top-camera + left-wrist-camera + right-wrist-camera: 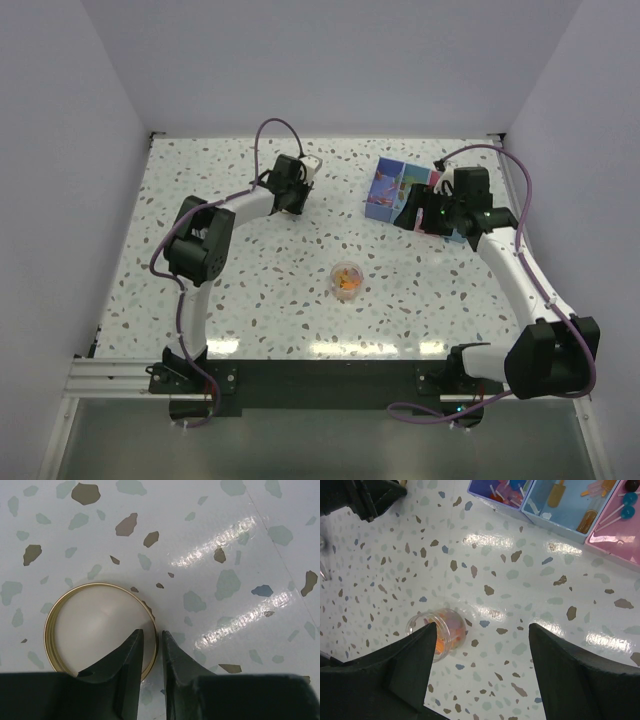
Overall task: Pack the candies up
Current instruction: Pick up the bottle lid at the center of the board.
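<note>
The candies (346, 281), mostly orange, lie in a small clear jar (441, 630) with no lid on, standing mid-table. A round lid (97, 627) with a gold-tan rim lies open side up at the back left. My left gripper (152, 631) is down over it, one finger inside the rim and one outside. The jaws stand narrow, with a sliver of space still showing beside the rim. My right gripper (482, 626) hangs wide open above the table to the right of the jar, holding nothing. In the top view it (415, 215) covers part of the box.
A box (392, 188) with purple, blue and pink compartments stands at the back right. Its wall (560, 527) shows at the top of the right wrist view, with lollipop and ice-lolly pictures inside. The left arm's dark body (370, 497) shows top left there.
</note>
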Controlling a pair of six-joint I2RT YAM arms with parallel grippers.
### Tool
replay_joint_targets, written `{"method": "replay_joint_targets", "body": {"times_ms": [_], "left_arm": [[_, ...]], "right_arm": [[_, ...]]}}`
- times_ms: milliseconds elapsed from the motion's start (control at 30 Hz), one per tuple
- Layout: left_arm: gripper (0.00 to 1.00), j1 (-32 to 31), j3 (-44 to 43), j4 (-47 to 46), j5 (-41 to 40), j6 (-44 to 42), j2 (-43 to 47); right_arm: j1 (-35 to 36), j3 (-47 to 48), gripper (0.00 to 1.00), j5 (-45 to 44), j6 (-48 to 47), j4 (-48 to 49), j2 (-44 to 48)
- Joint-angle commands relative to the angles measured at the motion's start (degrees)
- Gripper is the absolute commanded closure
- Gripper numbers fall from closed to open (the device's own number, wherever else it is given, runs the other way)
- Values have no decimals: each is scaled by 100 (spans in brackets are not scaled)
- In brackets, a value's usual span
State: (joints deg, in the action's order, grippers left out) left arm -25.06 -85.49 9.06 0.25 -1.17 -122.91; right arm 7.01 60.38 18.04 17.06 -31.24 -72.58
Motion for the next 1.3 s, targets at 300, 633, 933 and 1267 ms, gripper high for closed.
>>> {"method": "replay_joint_targets", "body": {"times_ms": [300, 633, 933, 1267], "left_arm": [[100, 54, 41, -106, 589, 37, 240], [100, 71, 1445, -1318, 1969, 1985, 2515], [100, 247, 3133, -2663, 2259, 4357, 3984], [100, 256, 4277, -3700, 1549, 6585, 5004]], "right_arm": [[-6, -149, 22, 936, 122, 540, 95], [880, -308, 1, 1316, 597, 2263, -168], [1585, -202, 1, 1428, 1054, 3765, -784], [1602, 501, 2, 3064, 1641, 4852, -1873]]}}
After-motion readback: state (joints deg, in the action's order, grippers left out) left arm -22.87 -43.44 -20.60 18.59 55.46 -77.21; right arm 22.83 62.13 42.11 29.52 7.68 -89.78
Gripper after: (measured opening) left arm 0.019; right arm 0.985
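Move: The left fingers straddle the right-hand rim of the bottle lid, whose middle lies about 2 cm ahead, 3 cm left and 1 cm below; the candy jar is some 22 cm back and 13 cm right, the box's purple compartment about 6 cm ahead and 25 cm right. From the raised right hand the lid lies 18 cm ahead, 32 cm left and 17 cm down, the jar 8 cm back and 16 cm left, the purple compartment 22 cm ahead and 5 cm left, both 15 cm lower. The left hand first shuts its fingers in place on the lid's rim, pinching it, then lifts it fast by nearly 20 cm while drawing back about 14 cm towards the base, rolling some 60 degrees so that the fingers end up pointing right. Meanwhile the empty right hand opens fully and swings about 18 cm left and slightly up towards the lid, turning counter-clockwise and rolling its left side up, without reaching it. ##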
